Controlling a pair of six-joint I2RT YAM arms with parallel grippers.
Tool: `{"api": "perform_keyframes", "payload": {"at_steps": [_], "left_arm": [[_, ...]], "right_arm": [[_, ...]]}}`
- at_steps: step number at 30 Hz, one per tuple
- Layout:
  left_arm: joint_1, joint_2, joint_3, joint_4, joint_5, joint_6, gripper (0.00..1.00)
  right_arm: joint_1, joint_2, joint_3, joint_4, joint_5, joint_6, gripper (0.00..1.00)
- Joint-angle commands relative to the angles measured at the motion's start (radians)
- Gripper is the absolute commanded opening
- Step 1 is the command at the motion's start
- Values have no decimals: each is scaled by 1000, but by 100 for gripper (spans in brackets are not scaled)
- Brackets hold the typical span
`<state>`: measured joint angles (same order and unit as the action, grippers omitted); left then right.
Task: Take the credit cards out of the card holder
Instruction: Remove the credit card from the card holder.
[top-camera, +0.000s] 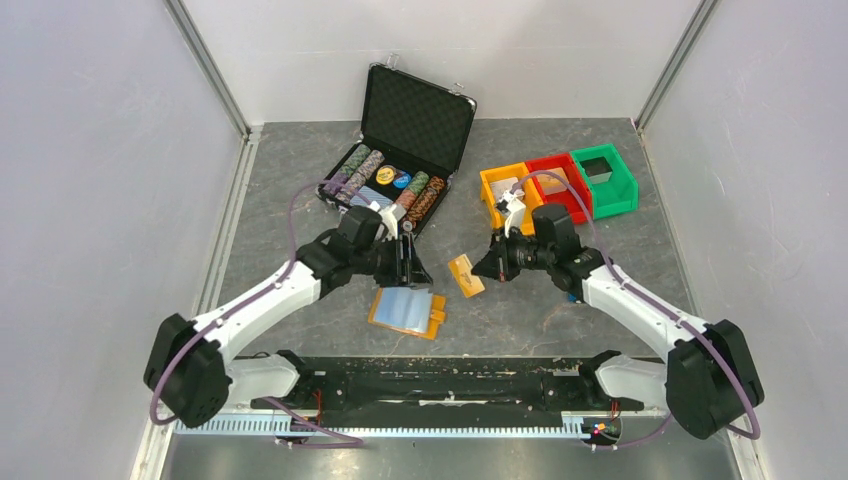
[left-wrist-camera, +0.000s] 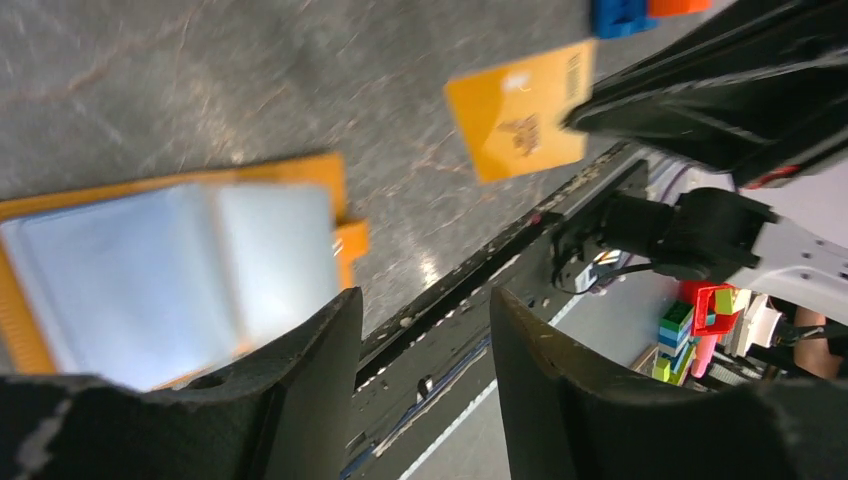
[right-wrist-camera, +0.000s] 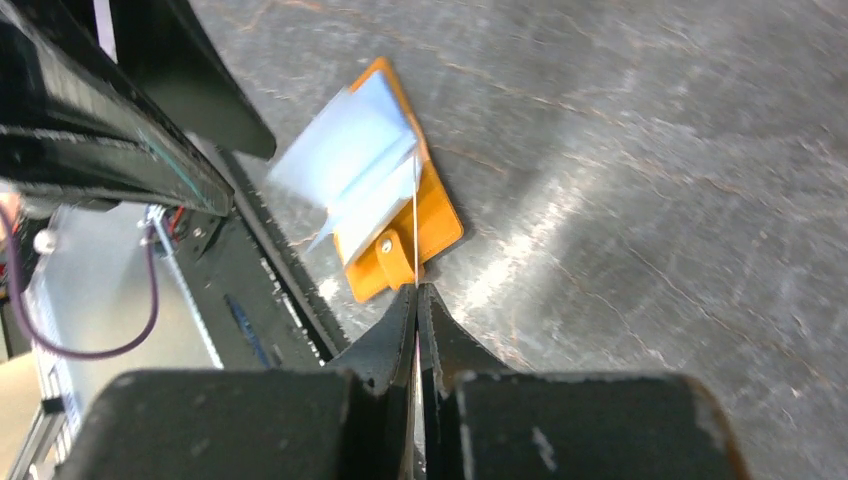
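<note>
The orange card holder (top-camera: 436, 318) lies open on the table, with pale blue sleeves or cards (top-camera: 402, 306) showing inside. It appears blurred in the left wrist view (left-wrist-camera: 300, 170) and beyond the fingertips in the right wrist view (right-wrist-camera: 440, 215). My right gripper (top-camera: 492, 268) (right-wrist-camera: 417, 288) is shut on a credit card (top-camera: 466, 275), orange-yellow with print, held above the table right of the holder. That card (right-wrist-camera: 415, 200) is edge-on in the right wrist view and face-on in the left wrist view (left-wrist-camera: 520, 110). My left gripper (top-camera: 410, 264) (left-wrist-camera: 425, 300) hovers well above the table, near the holder's back edge, open with nothing between its fingers.
An open black chip case (top-camera: 415, 120) with poker chips stands behind the left arm. Orange (top-camera: 492, 200), red (top-camera: 560, 165) and green (top-camera: 610, 182) bins sit at the back right. The black base rail (top-camera: 440, 378) runs along the near edge.
</note>
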<state>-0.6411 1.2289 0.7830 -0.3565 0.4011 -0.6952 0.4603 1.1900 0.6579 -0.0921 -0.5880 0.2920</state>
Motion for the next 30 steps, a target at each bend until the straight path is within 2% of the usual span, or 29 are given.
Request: {"api": "perform_keyframes", "payload": {"at_steps": [1,9,16,21,25,28,30], "left_arm": [[-2,-68,88,-92,-13,98,58],[-2,-94,131,-105,-3,135,61],[-2,-77,127,-25,152,192,62],[-2,-50,122,46,271,191,62],[-4,-22,122,79,295,187,62],[-5,3,121,110,324,180,60],[-6,18,124,123,354,178,53]], "right_arm": [[-3,-30,69,-27,-174,-64,0],[-2,-47,51,-1,-225,-69,0],[-1,-69,2,170,-433,27,0],[11,-76,-22,207,-467,51,0],[22,-80,-26,211,-462,58,0],[37,-82,-26,212,-439,65,0],[40,-82,-26,212,-439,70,0]]}}
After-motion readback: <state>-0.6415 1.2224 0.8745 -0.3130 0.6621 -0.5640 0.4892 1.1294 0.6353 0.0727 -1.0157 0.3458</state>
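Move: About 9 cm to the left hand's right, nearly level fore and aft and 1 cm lower, is the credit card pinched in the right fingertips. The opened card holder is below the left hand, some 11 cm down, 4 cm to its left and 2 cm nearer the base. From the right hand, the left fingertips it brings the card to are about 12 cm left and 1 cm back, at much the same height; the card holder lies 17 cm left, 3 cm back and 12 cm down. Bringing the two hands together in the air: the right arm keeps its pinch on the credit card and carries it back and up about 6 cm each and 3 cm left, turning some 20 degrees counter-clockwise and rolling its left side up. The left hand, still open, rises quickly off the card holder, pauses, then slides 3 cm right towards the card, turning clockwise until its fingers straddle the card's free edge. ##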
